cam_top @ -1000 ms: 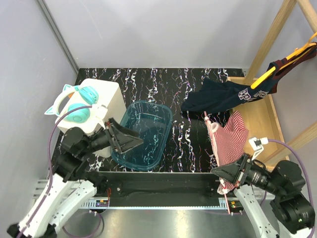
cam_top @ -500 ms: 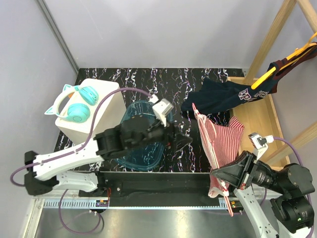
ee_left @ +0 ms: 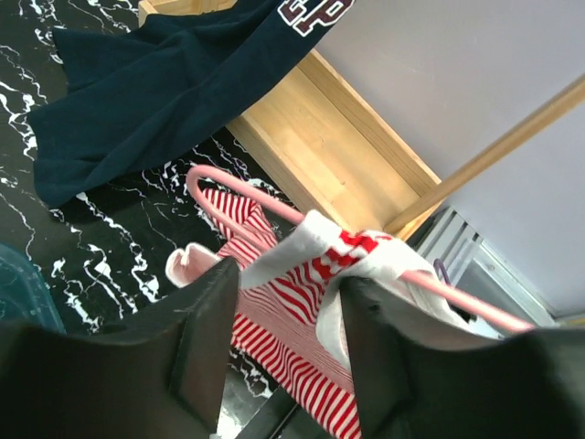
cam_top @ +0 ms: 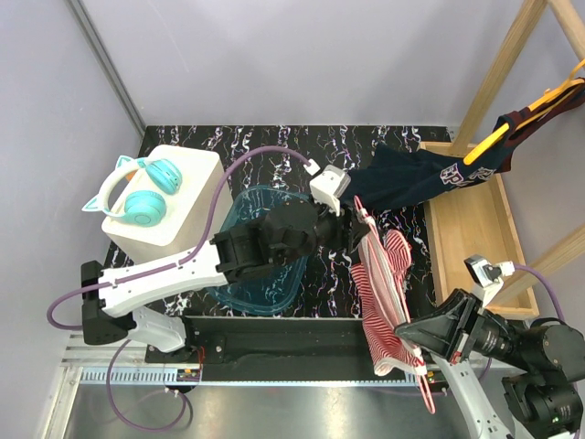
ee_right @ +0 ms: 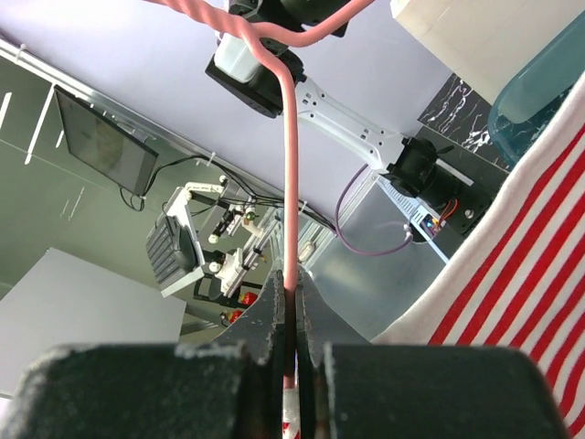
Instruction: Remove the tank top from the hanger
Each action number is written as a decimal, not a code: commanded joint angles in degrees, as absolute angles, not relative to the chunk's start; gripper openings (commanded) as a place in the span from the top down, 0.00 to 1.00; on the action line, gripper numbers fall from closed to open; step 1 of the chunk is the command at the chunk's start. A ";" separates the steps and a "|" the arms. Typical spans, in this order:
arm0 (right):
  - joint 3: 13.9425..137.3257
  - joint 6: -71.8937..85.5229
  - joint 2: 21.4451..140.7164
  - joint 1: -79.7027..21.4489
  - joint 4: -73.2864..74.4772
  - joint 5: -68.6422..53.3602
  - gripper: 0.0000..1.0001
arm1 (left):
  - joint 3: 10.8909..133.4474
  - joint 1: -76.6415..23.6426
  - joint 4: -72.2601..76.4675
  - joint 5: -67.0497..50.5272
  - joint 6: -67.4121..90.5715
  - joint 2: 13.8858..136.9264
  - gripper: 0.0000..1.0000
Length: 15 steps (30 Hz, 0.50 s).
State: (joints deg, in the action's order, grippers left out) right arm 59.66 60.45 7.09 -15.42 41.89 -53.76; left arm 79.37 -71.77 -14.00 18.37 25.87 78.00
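Observation:
The red-and-white striped tank top point(cam_top: 384, 293) hangs on a pink hanger point(cam_top: 362, 208) held above the table's near right part. My right gripper point(cam_top: 419, 346) is shut on the hanger's lower rod point(ee_right: 291, 183), its jaws pressed together on the rod in the right wrist view point(ee_right: 291, 302). My left gripper point(cam_top: 358, 230) has reached across to the top of the garment. In the left wrist view its jaws point(ee_left: 288, 338) stand apart on either side of the tank top's shoulder fabric point(ee_left: 302, 265), which drapes over the pink hanger point(ee_left: 247, 187) and rests against the right finger.
A teal plastic bin point(cam_top: 265, 294) sits under the left arm. A white box point(cam_top: 187, 174) with teal headphones point(cam_top: 137, 192) stands at the left. A navy garment point(cam_top: 411, 178) hangs from a yellow hanger point(cam_top: 494, 137) on the wooden rack point(cam_top: 466, 229) at the right.
The left arm swung from the left side across the bin to the tank top, and its jaws have narrowed around the fabric. The right gripper drew the hanger nearer the front edge.

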 commanded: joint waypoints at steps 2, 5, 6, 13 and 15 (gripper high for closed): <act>60.73 62.40 5.10 -15.38 37.62 -56.60 1.00 | 83.58 -71.98 -10.90 22.41 22.86 79.10 0.71; 60.82 62.93 3.70 -15.29 38.14 -57.21 1.00 | 84.55 -71.63 -11.95 23.99 21.27 78.40 0.90; 60.82 63.02 3.52 -15.29 38.41 -57.30 1.00 | 84.72 -71.28 -12.48 23.73 21.10 78.14 0.91; 60.82 62.67 1.41 -15.38 40.69 -59.15 1.00 | 84.20 -62.78 -16.08 15.04 23.37 75.32 1.00; 60.91 62.49 1.14 -15.29 40.69 -60.64 1.00 | 85.60 -61.18 -17.48 12.92 23.73 76.28 1.00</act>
State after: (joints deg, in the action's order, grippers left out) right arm 59.66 62.67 2.24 -15.38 42.89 -55.18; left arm 82.56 -65.58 -16.95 15.73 22.90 77.71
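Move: The near strap of the tank top already lies between the left hand's open fingers, about 1 cm ahead and 1 cm right, level with them. The hanger's far end pokes out roughly 6 cm ahead and 1 cm left of that hand; the blue bin sits some 19 cm left, 2 cm back and 30 cm lower. From the right hand, which already holds the hanger, the strap is about 16 cm ahead and 6 cm left, at much the same height. Nearly in place at first, the left hand shuts its fingers from half open, pinching the tank top's strap over the hanger, then pulls it forward and left with a slight rise, about 4 cm in all. The right hand keeps its grip on the hanger and meanwhile draws it straight back some 3 cm, away from the left hand. ##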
